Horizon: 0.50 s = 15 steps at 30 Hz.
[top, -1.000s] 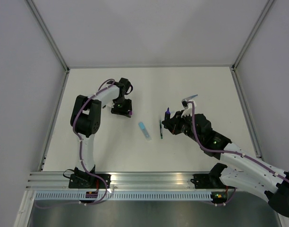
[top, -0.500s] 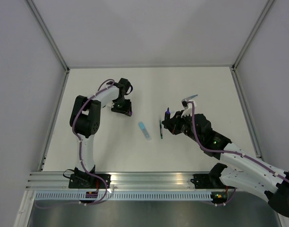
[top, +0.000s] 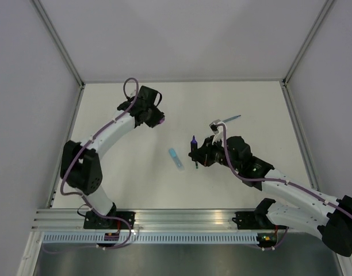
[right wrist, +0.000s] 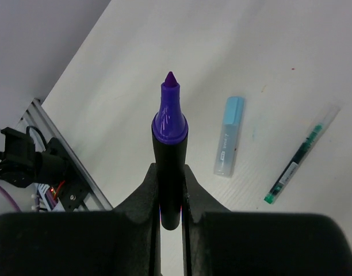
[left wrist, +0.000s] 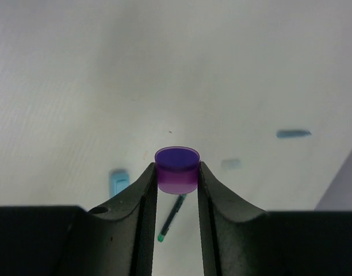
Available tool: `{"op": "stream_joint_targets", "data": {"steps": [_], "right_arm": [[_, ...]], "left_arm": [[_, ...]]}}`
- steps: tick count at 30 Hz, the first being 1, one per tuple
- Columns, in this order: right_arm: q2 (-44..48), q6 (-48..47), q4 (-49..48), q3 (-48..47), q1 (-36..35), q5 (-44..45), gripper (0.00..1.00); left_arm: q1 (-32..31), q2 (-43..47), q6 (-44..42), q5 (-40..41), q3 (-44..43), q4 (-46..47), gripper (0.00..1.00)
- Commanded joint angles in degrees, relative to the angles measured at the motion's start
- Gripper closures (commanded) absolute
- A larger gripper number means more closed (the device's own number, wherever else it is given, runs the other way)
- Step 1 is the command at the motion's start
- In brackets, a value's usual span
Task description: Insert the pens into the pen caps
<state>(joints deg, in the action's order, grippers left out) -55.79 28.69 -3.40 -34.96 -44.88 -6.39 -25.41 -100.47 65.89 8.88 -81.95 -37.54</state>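
Observation:
My left gripper [top: 159,119] is shut on the purple cap [left wrist: 176,169] and holds it above the table at the back left. My right gripper [top: 195,150] is shut on the black marker [right wrist: 170,161], whose purple tip [right wrist: 170,80] points up. The light-blue highlighter [top: 176,158] lies mid-table, also in the right wrist view [right wrist: 229,135]. The thin dark pen [right wrist: 301,154] with a green end lies right of the highlighter, partly under my right gripper in the top view. The thin blue pen [top: 232,118] lies farther back right.
A small pale blue blur [left wrist: 230,164] lies on the table, too blurred to identify. Aluminium rails [top: 164,218] run along the near edge. Grey walls [top: 26,115] stand on three sides.
My left arm has risen off the table with the purple cap and stretched toward the back. My right gripper with the marker has shifted left, over the dark pen.

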Motion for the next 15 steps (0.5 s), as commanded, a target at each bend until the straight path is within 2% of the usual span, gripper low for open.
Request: {"op": "stream_joint_targets", "data": {"steps": [1, 3, 6, 9, 15], "right_arm": [[-2.21, -1.09, -6.09, -1.69, -0.29, -8.01, 1.0], [-3.88, -1.0, -8.02, -1.43, -0.29, -10.12, 1.0], [-6.25, -1.26, -9.61, -1.51, -0.47, -12.15, 1.0], [-7.14, -0.83, -11.1, -1.17, -0.56, -13.81, 1.0], [-6.44, -0.91, -11.98, -0.73, -0.82, -13.38, 1.0]], "left_arm": [[-5.33, 11.41, -17.86, -0.8, 5.38, 14.4, 0.98], [-9.2, 18.27, -22.96, -0.8, 10.57, 22.11, 0.98], [-11.15, 25.3, -25.19, -4.64, 16.72, 30.12, 0.98], [-11.77, 28.91, -26.85, -8.43, 19.9, 32.61, 0.98], [-13.0, 30.42, -26.78, -13.89, 22.89, 34.29, 0.98]]}}
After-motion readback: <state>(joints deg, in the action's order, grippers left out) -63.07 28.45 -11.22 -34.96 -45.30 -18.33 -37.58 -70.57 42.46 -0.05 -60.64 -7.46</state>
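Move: The purple pen, held point-up in the right hand, is about 18 cm back, 15 cm to the right and 9 cm higher than the left hand, which already holds the purple cap. From the right hand that cap lies some 18 cm ahead, 15 cm left and 6 cm lower. On the table about 18 cm below the right hand lie the blue highlighter, 6 cm ahead and 9 cm left, and the green pen, 6 cm ahead and 1 cm right. The purple cap, still pinched in the left fingers, is swept up about 14 cm, back and to the right towards the purple pen, slowing near the top while the wrist tips the fingers up some 40 degrees and swings them clockwise. To meet it, the right hand carries the pen a few centimetres left and slightly back, turning gently counter-clockwise. ##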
